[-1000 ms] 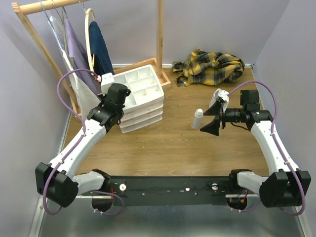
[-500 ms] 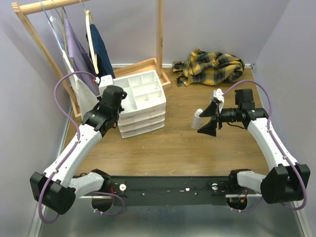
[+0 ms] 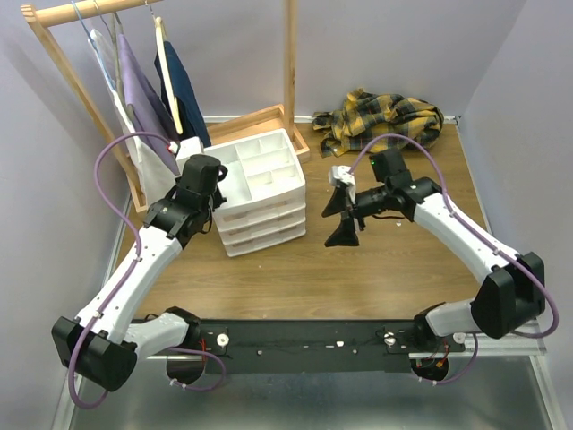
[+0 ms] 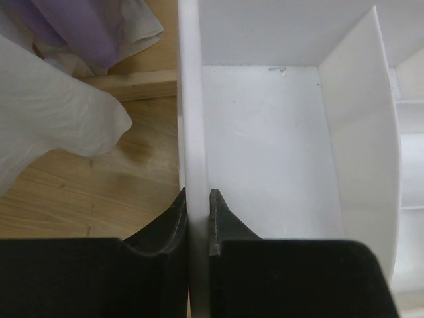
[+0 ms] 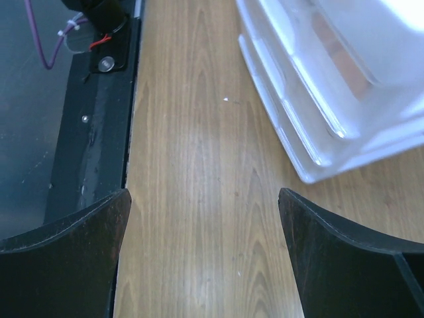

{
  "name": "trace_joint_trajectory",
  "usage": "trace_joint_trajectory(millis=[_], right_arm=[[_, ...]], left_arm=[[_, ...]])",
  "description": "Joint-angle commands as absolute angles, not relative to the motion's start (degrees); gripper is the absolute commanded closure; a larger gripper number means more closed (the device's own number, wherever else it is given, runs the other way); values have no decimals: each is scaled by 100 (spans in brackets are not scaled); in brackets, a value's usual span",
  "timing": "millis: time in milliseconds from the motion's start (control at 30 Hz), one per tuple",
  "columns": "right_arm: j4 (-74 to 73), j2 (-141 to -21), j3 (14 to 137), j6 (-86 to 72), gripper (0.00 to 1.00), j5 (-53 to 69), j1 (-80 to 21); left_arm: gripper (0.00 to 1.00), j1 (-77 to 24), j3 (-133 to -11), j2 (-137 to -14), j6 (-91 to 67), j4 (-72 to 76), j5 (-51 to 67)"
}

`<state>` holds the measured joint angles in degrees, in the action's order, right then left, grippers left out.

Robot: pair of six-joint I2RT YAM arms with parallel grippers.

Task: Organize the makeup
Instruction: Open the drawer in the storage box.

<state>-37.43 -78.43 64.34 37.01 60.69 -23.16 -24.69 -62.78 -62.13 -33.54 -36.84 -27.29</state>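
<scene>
My left gripper [image 4: 197,205] is shut on the left wall of the white drawer unit [image 3: 269,184], one finger outside and one inside an empty top compartment [image 4: 265,146]. In the top view this gripper [image 3: 201,177] sits at the unit's left rim. The right gripper [image 3: 339,219] hangs open just right of the unit, high over bare wood. Its wrist view shows wide-apart fingers [image 5: 79,232] with nothing between them and the translucent drawers [image 5: 318,112] at the upper right. A brownish shape [image 5: 339,61] shows through a drawer front; I cannot tell what it is. The makeup is out of view.
A wooden clothes rack [image 3: 85,98] with hanging garments [image 3: 143,90] stands at the back left, close behind the drawer unit. A yellow plaid cloth [image 3: 385,121] lies at the back right. A black rail [image 3: 304,336] runs along the table's near edge.
The right arm has swung left, from mid-right to beside the drawer unit, and stays open. A white bottle next to it earlier no longer shows. The drawer unit shifted slightly right with the left gripper.
</scene>
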Motion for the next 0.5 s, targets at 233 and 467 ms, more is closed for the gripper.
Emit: trace_joint_trajectory(millis=[233, 467], right_arm=[[-2953, -8516, 7005, 3068, 0, 5765, -3278], [-2568, -8727, 6865, 2673, 0, 6196, -3313]], left_arm=[[100, -2408, -6838, -5713, -4297, -3217, -2347], [100, -2373, -6812, -5511, -4973, -3278, -2382]])
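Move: The right hand, open and pointing left, has the middle of the box's drawer fronts about 17 cm to its left, 3 cm ahead and 6 cm lower. The box's near right corner is some 6 cm left and 6 cm ahead; the top tray's middle is roughly 16 cm left and 14 cm ahead. From the left hand, already pinching the tray's left rim, the drawer fronts lie about 11 cm right, 3 cm back and 10 cm down. Open right hand slides about 5 cm left towards the drawer fronts; left keeps its rim grip, drawing back slightly. ##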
